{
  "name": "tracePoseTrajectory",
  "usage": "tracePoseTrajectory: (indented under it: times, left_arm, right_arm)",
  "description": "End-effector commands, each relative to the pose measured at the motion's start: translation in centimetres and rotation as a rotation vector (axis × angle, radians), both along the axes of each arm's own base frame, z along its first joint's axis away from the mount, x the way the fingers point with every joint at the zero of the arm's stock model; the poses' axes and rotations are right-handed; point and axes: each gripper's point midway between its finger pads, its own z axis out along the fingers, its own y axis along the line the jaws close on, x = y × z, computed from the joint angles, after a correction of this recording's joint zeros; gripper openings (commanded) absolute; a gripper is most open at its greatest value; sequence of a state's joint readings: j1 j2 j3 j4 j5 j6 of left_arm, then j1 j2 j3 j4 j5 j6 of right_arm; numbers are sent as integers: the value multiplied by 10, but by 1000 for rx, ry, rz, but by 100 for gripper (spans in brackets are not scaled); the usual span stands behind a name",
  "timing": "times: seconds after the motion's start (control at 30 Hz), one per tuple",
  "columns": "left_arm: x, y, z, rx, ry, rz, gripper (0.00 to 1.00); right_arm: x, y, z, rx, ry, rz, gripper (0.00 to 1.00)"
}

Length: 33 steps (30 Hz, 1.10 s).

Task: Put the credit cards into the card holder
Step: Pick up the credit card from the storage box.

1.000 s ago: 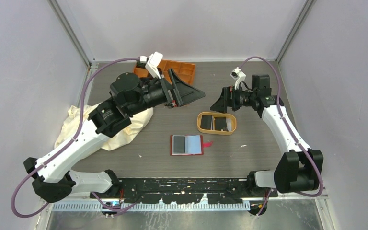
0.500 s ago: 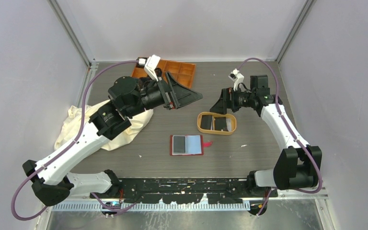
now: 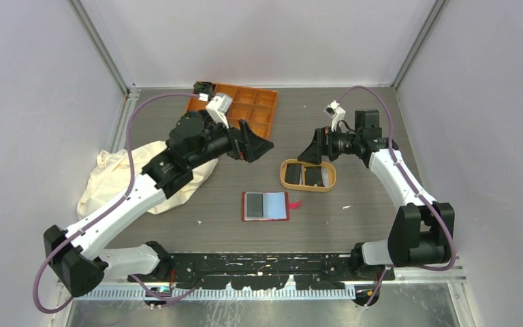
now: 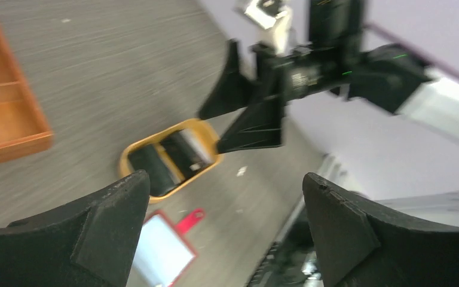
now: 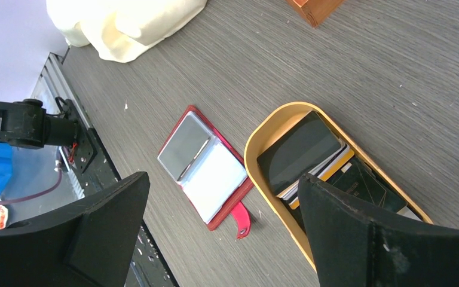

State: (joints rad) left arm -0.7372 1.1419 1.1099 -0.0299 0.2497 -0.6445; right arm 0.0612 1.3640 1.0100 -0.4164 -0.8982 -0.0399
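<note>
The red card holder (image 3: 265,206) lies open and flat on the table, grey and light-blue pockets up, with its snap tab pointing right. It also shows in the right wrist view as the card holder (image 5: 203,167). The credit cards (image 3: 293,174), mostly black, lie stacked in a tan oval tray (image 3: 306,189); the right wrist view shows the cards (image 5: 299,152) with light and yellow edges beneath. My left gripper (image 3: 265,145) hangs open above the table left of the tray, holding nothing. My right gripper (image 3: 308,153) hovers open well above the tray's far edge, also with nothing in it.
An orange compartment box (image 3: 248,105) sits at the back, just behind the left gripper. A cream cloth (image 3: 119,178) is bunched at the left under the left arm. Grey enclosure walls close in on three sides. The arm bases' rail (image 3: 265,262) runs along the near edge.
The left arm has drawn its gripper back to the left and clearly lower, uncovering more of the orange box. The right gripper has shifted only slightly. Both stay open.
</note>
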Motion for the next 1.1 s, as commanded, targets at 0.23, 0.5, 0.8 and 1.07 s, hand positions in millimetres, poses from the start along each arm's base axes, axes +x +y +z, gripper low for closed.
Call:
tracePoseTrajectory:
  times: [0.23, 0.5, 0.8, 1.07]
  left_arm:
    - [61, 30, -73, 465, -138, 183, 98]
    - [64, -2, -140, 503, 77, 72, 73]
    - [62, -25, -203, 552, 310, -5, 51]
    - [53, -43, -236, 544, 460, -75, 49]
  right_arm:
    - [20, 4, -24, 75, 126, -99, 81]
    - [31, -10, -88, -92, 302, -220, 58]
    - [34, 0, -114, -79, 416, -235, 55]
    - [29, 21, -122, -41, 483, -201, 53]
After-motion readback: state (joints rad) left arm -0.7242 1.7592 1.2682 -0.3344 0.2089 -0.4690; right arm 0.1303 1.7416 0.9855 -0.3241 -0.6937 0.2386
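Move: Below the right hand, the standing credit cards at the yellow edge lie about 16 cm down, 5 cm to its left and 1 cm ahead. The storage box's middle is some 2 cm right of them; the open card holder lies 15 cm to that hand's left, 9 cm back. From the high left hand those cards are about 34 cm down, 16 cm right and 6 cm ahead, the holder 5 cm right, 4 cm back. Sinking about 13 cm with a slight forward drift, the right hand comes down over the cards in the storage box, tipping its fingers some 30 degrees steeper and half closing them to straddle the light card edges; a touch can't be seen. The left hand drops about 25 cm and goes 6 cm forward, to hover empty between tray, box and card holder, rolling its left side up, then tipping down and half closing. ##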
